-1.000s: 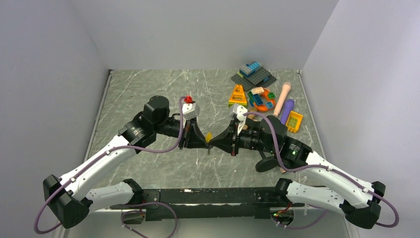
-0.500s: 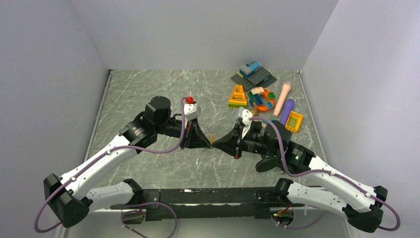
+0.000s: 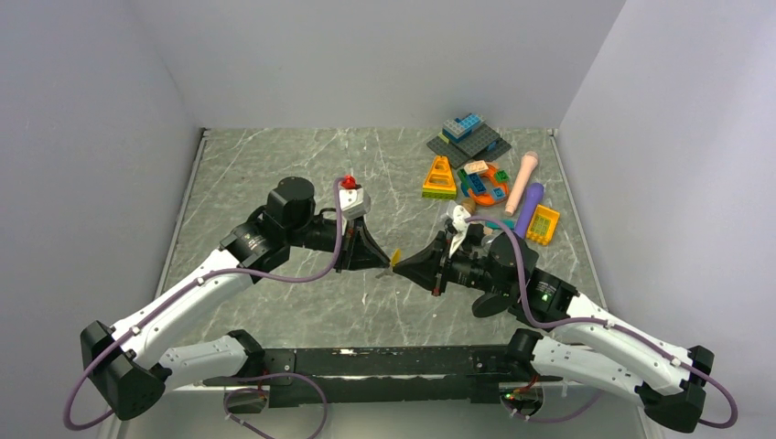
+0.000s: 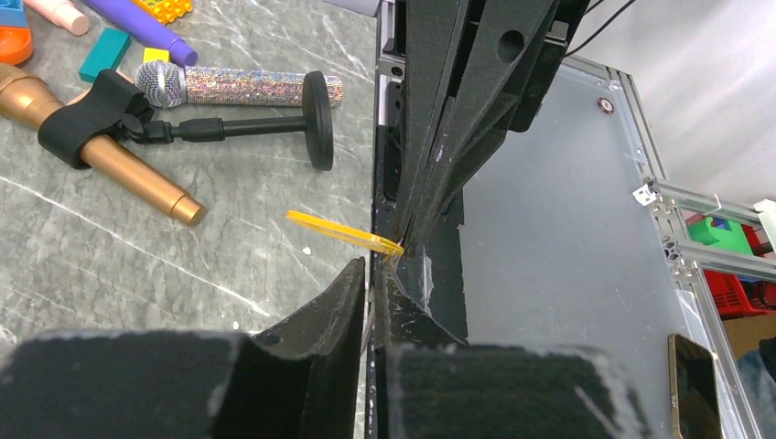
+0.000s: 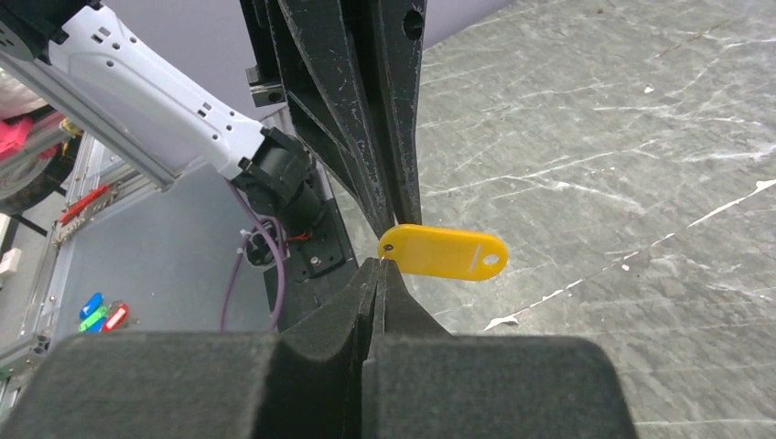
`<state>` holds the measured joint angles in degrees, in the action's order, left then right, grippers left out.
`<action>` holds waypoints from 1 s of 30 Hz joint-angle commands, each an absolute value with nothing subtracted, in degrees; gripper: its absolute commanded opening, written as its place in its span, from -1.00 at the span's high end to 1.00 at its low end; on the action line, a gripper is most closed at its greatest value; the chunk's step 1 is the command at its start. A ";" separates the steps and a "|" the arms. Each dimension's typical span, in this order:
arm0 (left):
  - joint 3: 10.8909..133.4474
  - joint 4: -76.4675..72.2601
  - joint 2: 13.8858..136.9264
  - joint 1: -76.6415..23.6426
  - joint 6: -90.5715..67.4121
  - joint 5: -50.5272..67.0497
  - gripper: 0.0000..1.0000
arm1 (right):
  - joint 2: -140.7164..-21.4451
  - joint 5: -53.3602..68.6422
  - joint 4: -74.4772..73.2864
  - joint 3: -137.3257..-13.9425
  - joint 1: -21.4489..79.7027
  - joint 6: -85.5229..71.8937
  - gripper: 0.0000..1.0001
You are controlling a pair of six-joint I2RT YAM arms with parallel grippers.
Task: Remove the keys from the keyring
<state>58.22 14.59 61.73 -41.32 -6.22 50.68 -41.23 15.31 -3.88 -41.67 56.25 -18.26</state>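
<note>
My two grippers meet tip to tip above the middle of the table. A yellow plastic tag [image 3: 395, 259] hangs between them. The right gripper [image 5: 380, 262] is shut, pinching at the tag's [image 5: 446, 251] small hole, where a tiny glint of the keyring [image 5: 383, 259] barely shows. The left gripper [image 4: 373, 265] stands just below the tag [image 4: 343, 232] with its jaws parted by a narrow slit; a thin grey sliver in the slit is part of a key. The keys are mostly hidden. In the top view the left gripper [image 3: 388, 263] and right gripper [image 3: 398, 265] nearly touch.
A gold toy microphone [image 4: 119, 169] and a glitter microphone on a black stand [image 4: 238, 89] lie under the right arm. Building bricks and other toys [image 3: 480, 178] crowd the back right. The stand's round base [image 3: 494, 302] lies by the right forearm.
The left jaws have eased apart from shut to a narrow slit. The meeting point of the tips has drifted slightly right, and the right arm has shifted right and lower.
</note>
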 commanded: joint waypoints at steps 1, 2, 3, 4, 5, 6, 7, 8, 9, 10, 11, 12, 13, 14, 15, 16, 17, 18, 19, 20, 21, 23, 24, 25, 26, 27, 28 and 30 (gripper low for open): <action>60.27 13.37 60.91 -40.99 -4.76 50.13 0.73 | -40.61 14.27 1.45 -42.28 56.62 -19.78 1.00; 60.27 13.48 60.78 -40.97 -4.75 49.91 0.72 | -40.61 13.92 1.44 -42.35 56.64 -19.78 1.00; 60.24 13.45 60.66 -41.01 -4.67 49.57 0.69 | -40.56 13.73 1.19 -42.50 56.61 -19.61 1.00; 60.22 13.51 60.47 -41.01 -4.59 49.31 0.64 | -40.60 13.39 0.60 -42.72 56.60 -19.46 1.00; 60.28 13.55 60.23 -40.99 -4.53 49.04 0.55 | -40.48 12.96 0.37 -42.79 56.61 -19.36 1.00; 60.26 13.60 59.94 -40.99 -4.49 48.64 0.43 | -40.37 12.42 0.28 -42.80 56.66 -19.30 1.00; 60.29 13.69 59.55 -40.99 -4.41 48.22 0.31 | -40.22 12.07 0.27 -42.87 56.63 -19.27 1.00; 60.18 13.70 59.24 -41.01 -4.32 47.91 0.22 | -40.02 11.70 0.26 -42.91 56.58 -19.34 1.00; 60.15 13.61 58.78 -41.01 -4.23 47.56 0.12 | -39.81 11.43 0.22 -42.85 56.60 -19.46 1.00; 60.12 13.59 58.27 -40.97 -4.22 47.31 0.04 | -39.53 11.11 0.26 -42.81 56.60 -19.49 1.00; 59.97 13.40 57.81 -40.99 -4.18 47.06 -0.03 | -39.21 10.65 0.26 -42.74 56.57 -19.59 1.00; 59.81 13.44 57.25 -40.97 -4.03 46.60 -0.10 | -38.87 10.31 0.26 -42.65 56.61 -19.72 1.00; 59.80 13.55 56.69 -40.96 -3.90 46.20 -0.17 | -38.59 10.09 0.34 -42.55 56.61 -19.75 1.00; 59.78 13.54 56.14 -40.96 -3.79 45.88 -0.23 | -38.32 9.93 0.49 -42.54 56.60 -19.84 1.00; 59.65 13.54 55.48 -40.95 -3.70 45.59 -0.28 | -38.12 9.92 0.53 -42.54 56.67 -19.93 1.00; 59.60 13.38 54.91 -40.96 -3.69 45.39 -0.32 | -38.00 9.97 0.66 -42.62 56.61 -20.01 1.00; 59.41 13.29 54.26 -40.85 -3.58 45.21 -0.37 | -37.90 10.19 0.88 -42.69 56.61 -20.16 1.00; 59.41 13.20 53.75 -40.80 -3.41 45.04 -0.41 | -37.76 10.41 0.90 -42.82 56.61 -20.21 1.00; 59.25 13.13 53.06 -40.84 -3.28 44.85 -0.45 | -37.59 10.71 1.07 -42.96 56.61 -20.29 1.00; 59.08 13.02 52.45 -40.76 -3.19 44.74 -0.47 | -37.35 11.18 1.34 -43.00 56.65 -20.38 1.00; 58.87 12.56 51.89 -40.76 -3.11 44.63 -0.48 | -36.97 11.91 1.78 -42.98 56.64 -20.39 1.00; 58.15 11.62 50.51 -40.75 -2.81 44.13 -0.53 | -36.31 13.52 2.93 -42.98 56.61 -20.39 1.00; 57.71 11.02 49.48 -40.70 -2.67 43.90 -0.55 | -36.16 14.31 3.44 -42.99 56.60 -20.39 1.00; 57.33 10.65 48.67 -40.64 -2.29 43.23 -0.57 | -36.13 15.01 3.80 -43.09 56.62 -20.39 1.00; 57.00 10.38 47.90 -40.61 -2.04 42.65 -0.58 | -36.21 15.34 3.98 -43.28 56.62 -20.31 1.00; 56.59 10.04 47.10 -40.61 -1.84 42.01 -0.60 | -36.29 15.55 4.30 -43.40 56.56 -20.38 1.00; 56.19 9.55 46.34 -40.67 -1.88 41.34 -0.62 | -36.37 15.68 4.68 -43.42 56.60 -20.44 1.00; 55.28 8.48 45.33 -40.76 -1.74 40.70 -0.66 | -36.54 15.95 5.61 -43.58 56.67 -20.52 1.00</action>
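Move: The key hangs from the ring in the right fingertips, close under the left hand: about 2 cm below it and some 1 cm back, with no clear sideways offset. The yellow tag on the same ring has its middle roughly 2 cm forward and 2 cm right of the left hand. From the right hand, the key is about 3 cm left, 1 cm back and 2 cm lower; the tag is about 2 cm forward and 1 cm left, level with it. The key is left to hang as the left fingers, only slightly parted at first, spread nearly wide and back off it: the left hand barely edges forward, then climbs about 6 cm and draws left about 3 cm, rolling some 15 degrees about its fingers' line. The right hand keeps its pinch on the ring end by the tag and lifts it some 4 cm, drifting slightly right, fingertips tilting up a little. ##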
